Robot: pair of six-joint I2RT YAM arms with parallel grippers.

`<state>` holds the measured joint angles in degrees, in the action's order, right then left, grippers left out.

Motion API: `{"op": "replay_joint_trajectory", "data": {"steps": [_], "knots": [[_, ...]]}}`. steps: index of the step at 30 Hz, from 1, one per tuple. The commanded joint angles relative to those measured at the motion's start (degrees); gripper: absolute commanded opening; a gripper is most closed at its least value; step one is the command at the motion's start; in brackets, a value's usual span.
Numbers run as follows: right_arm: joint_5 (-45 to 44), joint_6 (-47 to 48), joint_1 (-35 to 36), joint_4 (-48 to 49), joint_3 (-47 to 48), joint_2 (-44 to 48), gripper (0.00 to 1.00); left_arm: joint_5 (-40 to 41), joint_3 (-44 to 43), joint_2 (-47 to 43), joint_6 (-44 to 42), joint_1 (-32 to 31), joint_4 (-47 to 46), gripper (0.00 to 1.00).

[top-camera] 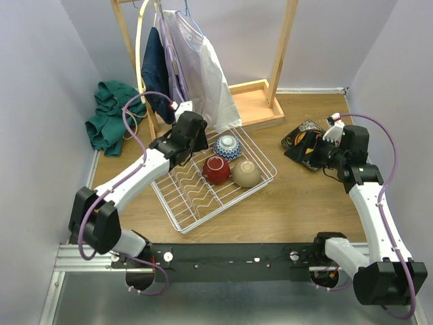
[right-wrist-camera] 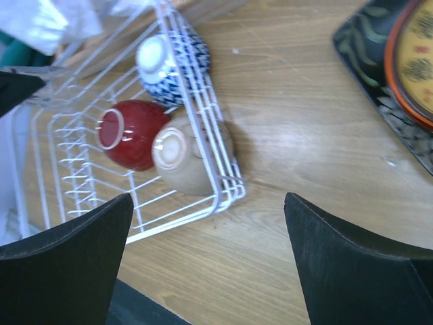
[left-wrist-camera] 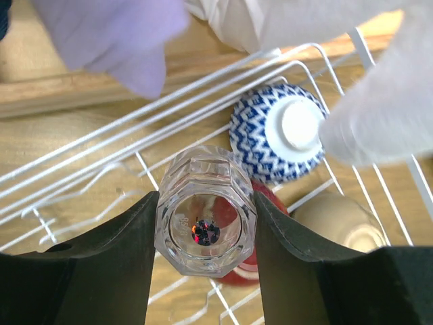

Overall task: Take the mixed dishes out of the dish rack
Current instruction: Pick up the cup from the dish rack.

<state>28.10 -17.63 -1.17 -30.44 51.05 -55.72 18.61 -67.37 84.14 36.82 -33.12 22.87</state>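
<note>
The white wire dish rack (top-camera: pixel 177 220) lies on the wooden table, left of centre. At its far end three bowls lie upside down: a blue-white bowl (top-camera: pixel 228 145), a red bowl (top-camera: pixel 216 170) and a tan bowl (top-camera: pixel 246 173). My left gripper (left-wrist-camera: pixel 206 203) hangs over the rack's far left corner, shut on a clear glass (left-wrist-camera: pixel 206 233), with a black finger pressed to each side of it. My right gripper (right-wrist-camera: pixel 208 198) stands open and holds nothing above bare table, to the right of the rack. Beside it a black square plate (right-wrist-camera: pixel 369 40) lies under an orange plate (right-wrist-camera: pixel 413 61).
A wooden clothes stand (top-camera: pixel 281 54) with hanging garments (top-camera: pixel 203 74) rises just behind the rack, and the cloth brushes close to my left gripper. A green cloth (top-camera: pixel 111 118) is heaped at the far left by the wall. Walls close in both sides.
</note>
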Motion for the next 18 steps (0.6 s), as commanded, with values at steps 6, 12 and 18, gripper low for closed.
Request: {"op": "replay_joint_trajectory", "data": {"steps": [6, 12, 18], "knots": [[18.9, -13.47, 0.55, 21.89, -6.92, -0.88, 1.0, -8.49, 10.49, -14.78, 4.75, -0.19, -6.96, 0.19], [22.26, -22.27, 2.83, 33.94, -10.26, -2.19, 1.0, -14.47, 16.65, -21.99, 8.62, -0.19, -14.51, 0.19], [22.18, -29.56, 7.84, 44.66, -11.85, -3.95, 1.0, -21.94, 23.59, -26.3, 15.02, -0.36, -27.16, 0.19]]}}
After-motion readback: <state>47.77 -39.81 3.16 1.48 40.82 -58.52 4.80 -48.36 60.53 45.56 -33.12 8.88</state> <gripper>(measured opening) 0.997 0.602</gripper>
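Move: The left gripper already pinches the clear cup above the rack. The right gripper waits open some 29 cm to the left hand's right, 7 cm nearer the base and 2 cm higher; the cup lies opposite from it, 29 cm left, 7 cm ahead, 2 cm lower. About 11 cm below the left hand stand the blue-white bowl, 9 cm right and 3 cm ahead; the red bowl, 5 cm right and 4 cm back; the beige bowl, 15 cm right and 6 cm back. Keep the left gripper's pinch on the cup and draw it back about 6.5 cm while raising it some 5.5 cm, rolling the wrist so its right side comes up. Meanwhile bring the wide-open right gripper about 8 cm left towards the cup, lifting it about 3 cm, rolling its left side up and swinging its fingers counter-clockwise towards the cup. ##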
